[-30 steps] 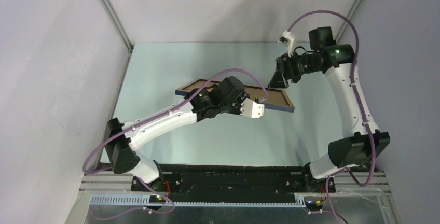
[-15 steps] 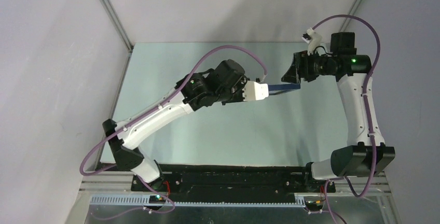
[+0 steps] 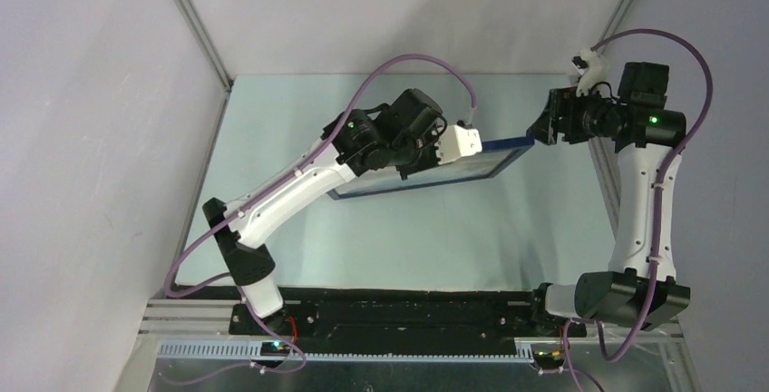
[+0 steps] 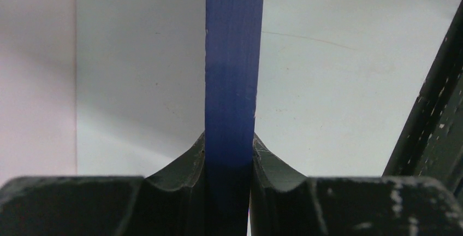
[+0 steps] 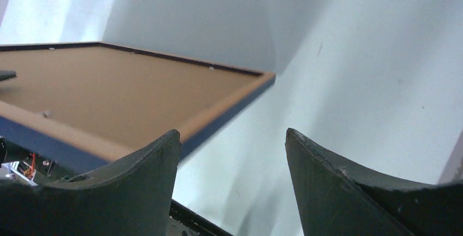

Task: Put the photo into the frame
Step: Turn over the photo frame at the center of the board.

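Observation:
My left gripper (image 3: 428, 161) is shut on the frame (image 3: 481, 163) and holds it tilted above the table, with the dark blue front and pane facing up. In the left wrist view the frame's blue edge (image 4: 235, 55) runs straight up between my two fingers (image 4: 180, 165), which are pinched against it. The right wrist view shows the frame's brown back (image 5: 109, 94) from below. My right gripper (image 3: 544, 127) is open, just off the frame's right corner, and nothing sits between its fingertips (image 5: 232, 137). The photo shows faintly behind the pane.
The pale table top (image 3: 408, 238) lies under the frame. Grey enclosure walls (image 3: 109, 138) stand on the left, back and right. A black mounting rail (image 3: 408, 306) runs along the near edge between the arm bases.
The left arm has lifted the frame and turned it over, from brown back up to blue front up. The right gripper has drawn back to the right and stayed open.

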{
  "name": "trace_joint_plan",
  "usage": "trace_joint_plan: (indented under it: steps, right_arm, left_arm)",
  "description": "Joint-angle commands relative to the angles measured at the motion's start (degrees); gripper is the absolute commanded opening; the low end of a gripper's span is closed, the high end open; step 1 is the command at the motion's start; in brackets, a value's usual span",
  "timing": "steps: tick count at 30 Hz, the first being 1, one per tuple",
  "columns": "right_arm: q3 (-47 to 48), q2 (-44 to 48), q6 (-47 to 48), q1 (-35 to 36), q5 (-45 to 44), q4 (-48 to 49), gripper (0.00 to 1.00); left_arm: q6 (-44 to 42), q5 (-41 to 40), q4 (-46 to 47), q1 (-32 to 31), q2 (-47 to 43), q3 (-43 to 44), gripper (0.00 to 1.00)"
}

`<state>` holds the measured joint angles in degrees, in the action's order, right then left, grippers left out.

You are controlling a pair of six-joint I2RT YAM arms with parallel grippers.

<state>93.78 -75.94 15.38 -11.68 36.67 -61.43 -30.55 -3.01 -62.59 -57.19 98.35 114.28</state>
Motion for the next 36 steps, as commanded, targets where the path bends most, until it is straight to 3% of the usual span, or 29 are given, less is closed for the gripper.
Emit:
trace_joint_plan:
  steps: [1,12,36]
  right_arm:
    - [0.6,0.9,2.2,-3.5,0.6,-2.6,0.75]
    - [-1.5,0.0,1.8,-6.8,4.7,-2.0,0.75]
    - [-10.1,-6.0,-4.0,-5.4,9.7,6.2,0.74]
  left_arm:
    - [7.4,-0.9,7.9,3.7,-1.3,7.1,0.00]
    - [15.6,3.3,7.2,8.8,1.6,12.0,0.00]
    - [35.3,15.1,7.5,21.1,4.9,14.3,0.00]
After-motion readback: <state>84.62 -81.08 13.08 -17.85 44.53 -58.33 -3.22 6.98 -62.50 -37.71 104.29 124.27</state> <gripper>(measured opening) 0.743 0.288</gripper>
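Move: The left hand already pinches the upper long rail of the upright, slanting frame. The frame's middle hangs about 13 cm below that hand, some 4 cm farther forward and 3 cm to its right. The board's centre lies roughly 27 cm under the hand, 3 cm forward and level with it sideways. From the empty right hand, the frame's middle is about 20 cm to the left, 2 cm back and 15 cm below. Keeping its pinch on the frame's rail, the left hand carries the frame forward about 9 cm and left some 5 cm, rising slightly early on. It turns counter-clockwise about 30 degrees while tipping farther down and dropping its left side. The right hand, open and empty, edges right, then sinks about 6 cm with a slight roll. ##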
